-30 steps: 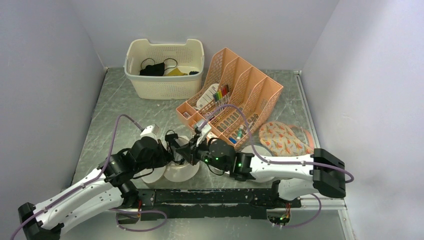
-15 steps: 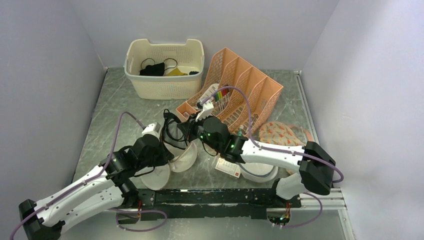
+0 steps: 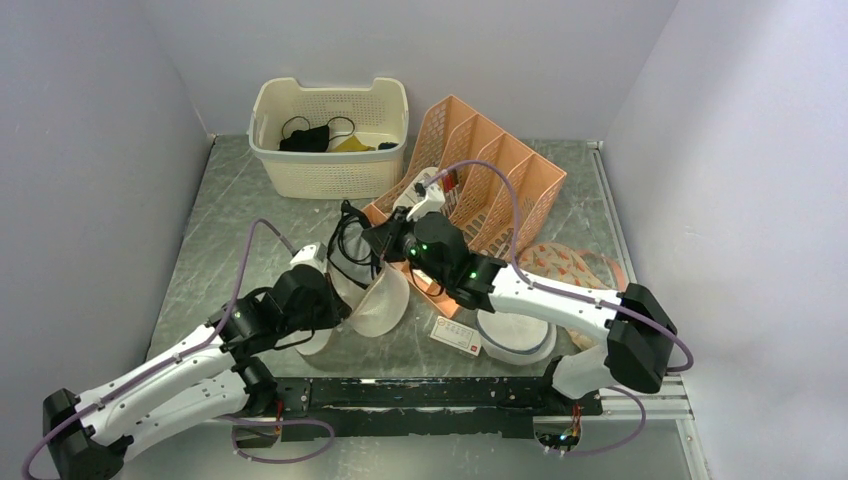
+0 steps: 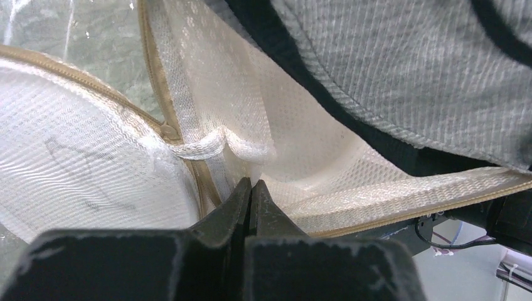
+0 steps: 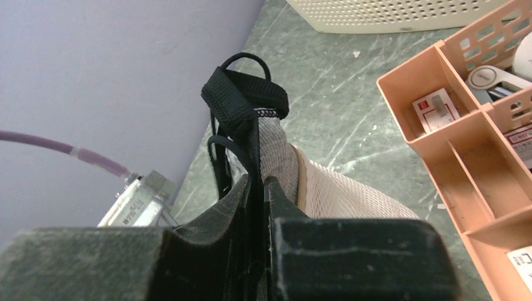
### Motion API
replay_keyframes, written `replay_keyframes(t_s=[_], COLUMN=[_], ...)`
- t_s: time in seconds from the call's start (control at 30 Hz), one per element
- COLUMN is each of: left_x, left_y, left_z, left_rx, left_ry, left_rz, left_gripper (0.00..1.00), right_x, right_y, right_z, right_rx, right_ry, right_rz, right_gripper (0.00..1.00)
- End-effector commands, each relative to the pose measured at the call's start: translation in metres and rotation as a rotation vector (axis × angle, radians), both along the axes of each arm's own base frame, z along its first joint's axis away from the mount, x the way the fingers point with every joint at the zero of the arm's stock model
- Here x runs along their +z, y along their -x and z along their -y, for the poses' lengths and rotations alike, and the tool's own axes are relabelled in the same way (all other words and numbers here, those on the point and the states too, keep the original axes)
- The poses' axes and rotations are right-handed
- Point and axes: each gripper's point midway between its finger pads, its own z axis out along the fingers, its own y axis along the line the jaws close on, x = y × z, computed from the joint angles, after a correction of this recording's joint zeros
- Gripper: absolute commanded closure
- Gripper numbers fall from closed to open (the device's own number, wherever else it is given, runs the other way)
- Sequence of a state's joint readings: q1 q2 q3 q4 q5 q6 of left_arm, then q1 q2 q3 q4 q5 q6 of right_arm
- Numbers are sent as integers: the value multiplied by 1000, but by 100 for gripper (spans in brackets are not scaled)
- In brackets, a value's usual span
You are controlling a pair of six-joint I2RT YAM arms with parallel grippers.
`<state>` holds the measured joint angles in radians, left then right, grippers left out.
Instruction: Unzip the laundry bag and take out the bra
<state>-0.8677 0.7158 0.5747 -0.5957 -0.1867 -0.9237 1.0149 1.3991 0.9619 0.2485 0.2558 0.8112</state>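
Observation:
The laundry bag, white mesh with beige zipper trim, gapes open near the table's front left. My left gripper is shut on a fold of its mesh wall, fingertips pinched together. The bra, grey fabric with black edges and thin black straps, hangs half out of the bag's mouth. My right gripper is shut on it just above the bag. In the right wrist view the gripper clamps the bra below a black strap loop, with the bag underneath.
A cream basket at the back holds a black mask-like cloth. An orange file organiser stands right of my right gripper. A patterned cloth, a round mesh disc with grey-blue rim and a small card lie under the right arm.
My right gripper has risen and moved toward the back, drawing the bra up out of the bag. The bag has tipped up and opened wider. The left gripper kept its hold.

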Motion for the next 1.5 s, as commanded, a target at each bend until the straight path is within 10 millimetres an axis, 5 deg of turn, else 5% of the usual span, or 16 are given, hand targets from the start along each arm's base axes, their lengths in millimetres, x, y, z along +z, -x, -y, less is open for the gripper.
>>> replay_keyframes(t_s=[0.0, 0.3, 0.47, 0.63, 0.8, 1.0, 1.27, 1.47], left_x=[18, 29, 26, 20, 25, 37, 59, 83], left_y=[0, -3, -1, 2, 1, 0, -2, -3], left_z=[5, 6, 8, 2, -1, 3, -6, -7], left_rx=[-30, -30, -35, -22, -11, -24, -8, -3], left_ry=[23, 24, 34, 21, 27, 58, 64, 108], left_rz=[27, 40, 30, 20, 42, 64, 119, 171], left_gripper=[93, 93, 93, 93, 92, 58, 34, 25], right_x=[28, 13, 1, 24, 35, 43, 44, 45], right_y=[-16, 0, -6, -28, -25, -10, -2, -12], right_z=[-5, -32, -19, 8, 19, 38, 78, 78], right_rx=[-69, 1, -110, -142, -48, 114, 77, 48], right_ry=[-74, -94, -135, -116, -26, 147, 274, 295], right_rz=[-6, -62, -142, -94, -19, 157, 242, 256], right_gripper=[100, 100, 100, 100, 100, 100, 100, 100])
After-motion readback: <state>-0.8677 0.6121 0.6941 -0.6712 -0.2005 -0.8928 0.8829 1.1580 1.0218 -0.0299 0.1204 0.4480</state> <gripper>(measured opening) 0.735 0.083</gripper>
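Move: The right gripper already holds the bra, whose middle hangs about 6 cm below, 3 cm left and 2 cm back of its fingers. From there the laundry bag's body is roughly 10 cm back, 1 cm right and 17 cm down; the orange organiser some 19 cm right, 9 cm forward and 16 cm down. From the left gripper, still pinching the bag's rim, the bag's body is about 2 cm forward, 6 cm right and 4 cm down, the bra about 9 cm forward, 1 cm right and 6 cm up. Keep both grips and work the bra loose with the right hand: ease it a few cm left, swing it forward and right, then carry it right and up away from the bag, ending about 7.5 cm right of its start and rolled some 20 degrees. Meanwhile lift the left gripper slightly, then open it wide to let go of the rim and raise it clear. ##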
